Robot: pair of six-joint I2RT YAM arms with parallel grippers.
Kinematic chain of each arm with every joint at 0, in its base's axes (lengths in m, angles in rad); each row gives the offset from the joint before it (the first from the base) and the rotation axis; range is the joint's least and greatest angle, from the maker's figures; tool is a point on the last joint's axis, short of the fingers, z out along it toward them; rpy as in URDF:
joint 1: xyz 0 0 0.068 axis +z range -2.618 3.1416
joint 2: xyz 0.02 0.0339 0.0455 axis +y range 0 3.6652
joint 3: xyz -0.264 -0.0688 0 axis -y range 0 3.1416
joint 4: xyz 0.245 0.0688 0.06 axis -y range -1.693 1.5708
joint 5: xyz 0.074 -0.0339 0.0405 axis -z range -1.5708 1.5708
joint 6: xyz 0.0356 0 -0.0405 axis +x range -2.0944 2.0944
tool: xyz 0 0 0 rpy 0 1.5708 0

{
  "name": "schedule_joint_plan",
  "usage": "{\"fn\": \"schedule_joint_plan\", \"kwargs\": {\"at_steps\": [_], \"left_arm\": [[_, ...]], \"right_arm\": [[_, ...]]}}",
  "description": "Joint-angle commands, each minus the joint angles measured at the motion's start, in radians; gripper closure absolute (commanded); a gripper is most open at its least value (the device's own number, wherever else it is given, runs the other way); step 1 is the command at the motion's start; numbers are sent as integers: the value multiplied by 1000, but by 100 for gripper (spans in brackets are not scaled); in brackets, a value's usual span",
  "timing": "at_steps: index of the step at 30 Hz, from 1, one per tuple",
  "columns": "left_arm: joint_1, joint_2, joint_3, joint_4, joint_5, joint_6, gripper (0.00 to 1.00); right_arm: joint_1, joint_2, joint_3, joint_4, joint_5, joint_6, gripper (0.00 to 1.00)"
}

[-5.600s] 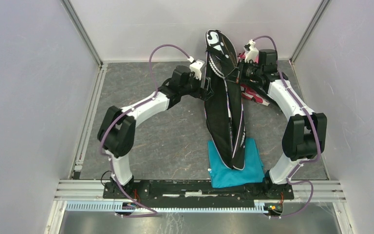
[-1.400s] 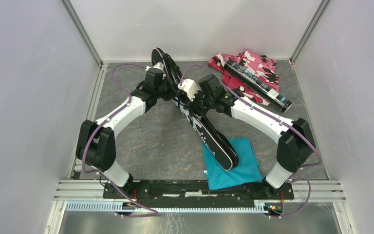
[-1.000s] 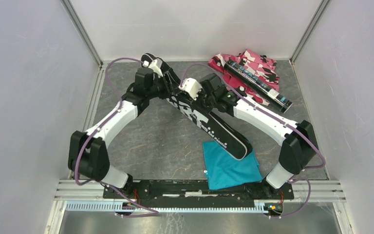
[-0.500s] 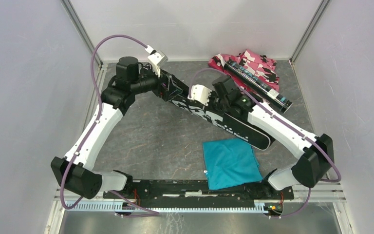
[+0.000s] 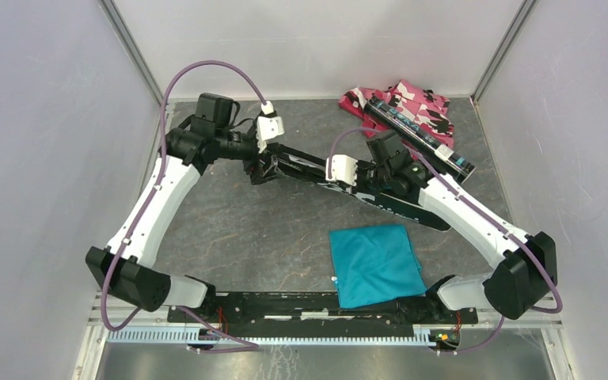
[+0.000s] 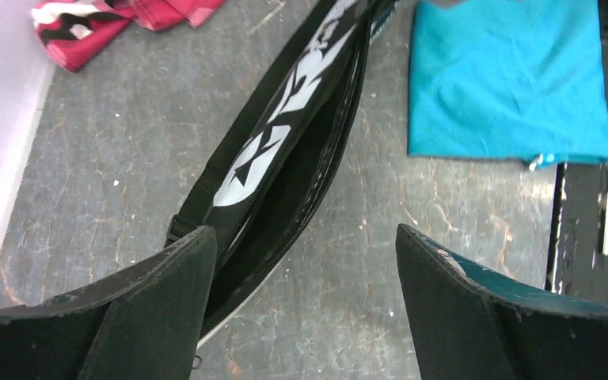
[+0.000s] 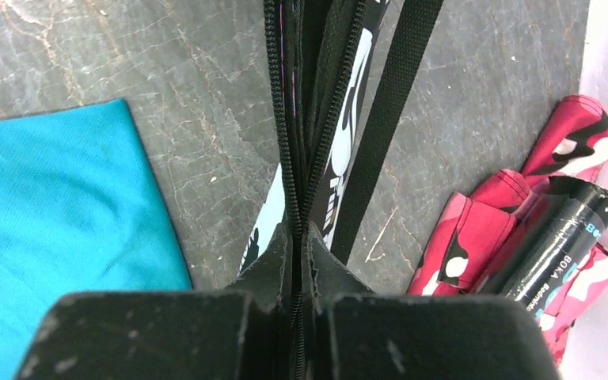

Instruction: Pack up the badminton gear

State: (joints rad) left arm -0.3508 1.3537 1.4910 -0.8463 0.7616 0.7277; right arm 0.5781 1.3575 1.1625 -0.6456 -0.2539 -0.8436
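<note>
The black racquet bag (image 5: 305, 169) with white lettering lies across the middle of the table, running from back left to right. My left gripper (image 5: 260, 168) hovers open over its left end; in the left wrist view the bag (image 6: 285, 158) passes under the left finger (image 6: 182, 277), and part of the bag and the table floor show between the fingers of that gripper (image 6: 305, 237). My right gripper (image 5: 354, 190) is shut on the bag's zipper edge (image 7: 289, 142). The long black tube (image 5: 419, 136) rests at the back right.
The tube lies on the pink-black camouflage fabric (image 5: 408, 101) by the back wall. A teal cloth (image 5: 376, 265) lies flat at the front, right of centre. The bag's black strap (image 7: 388, 119) runs beside the zipper. Walls close in left, back and right.
My left gripper is still open over the bag's end. The bag has swung down from near upright to lying across the table, and the right arm has moved toward the front with it.
</note>
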Motion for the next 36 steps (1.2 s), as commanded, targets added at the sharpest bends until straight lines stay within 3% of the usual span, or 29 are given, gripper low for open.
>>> {"fn": "schedule_joint_plan", "kwargs": {"at_steps": [1, 5, 10, 17, 24, 36], "left_arm": [[2, 81, 92, -230, 50, 330, 13], [1, 153, 135, -361, 45, 520, 14], [-1, 198, 150, -366, -3, 624, 13], [3, 246, 247, -399, -64, 605, 14], [46, 190, 204, -413, -143, 695, 13], [95, 228, 205, -523, -272, 871, 13]], "right_arm": [[-20, -49, 10, -1, -113, -84, 100], [-39, -37, 12, -32, -147, -106, 100], [-60, -25, 14, -61, -178, -135, 100], [-101, -18, 22, -109, -209, -176, 100], [-144, -21, 31, -184, -239, -246, 100], [-221, -27, 56, -270, -299, -300, 100]]}}
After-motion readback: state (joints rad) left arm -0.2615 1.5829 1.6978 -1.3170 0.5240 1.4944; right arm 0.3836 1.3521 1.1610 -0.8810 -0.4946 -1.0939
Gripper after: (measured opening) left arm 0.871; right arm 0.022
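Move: The free left end of the black racket bag lies about 12 cm below my open left hand, some 5 cm ahead and 3 cm to its left. My right hand already pinches the bag mid-length; from that hand the same end is about 8 cm ahead and 20 cm left, roughly level. Also from my right hand, the turquoise cloth lies some 20 cm back, 7 cm right and 16 cm down, and the shuttlecock tube 13 cm ahead, 20 cm right and 13 cm down. I sink my wide-open left hand about 6 cm, then slide it some 7 cm to the left and a little forward, tipping its fingers more steeply down and turning them a bit clockwise to line up over the bag's free end without gripping it. My right hand keeps its pinch and draws the bag about 5 cm right and slightly back and down, turning a little counter-clockwise. ##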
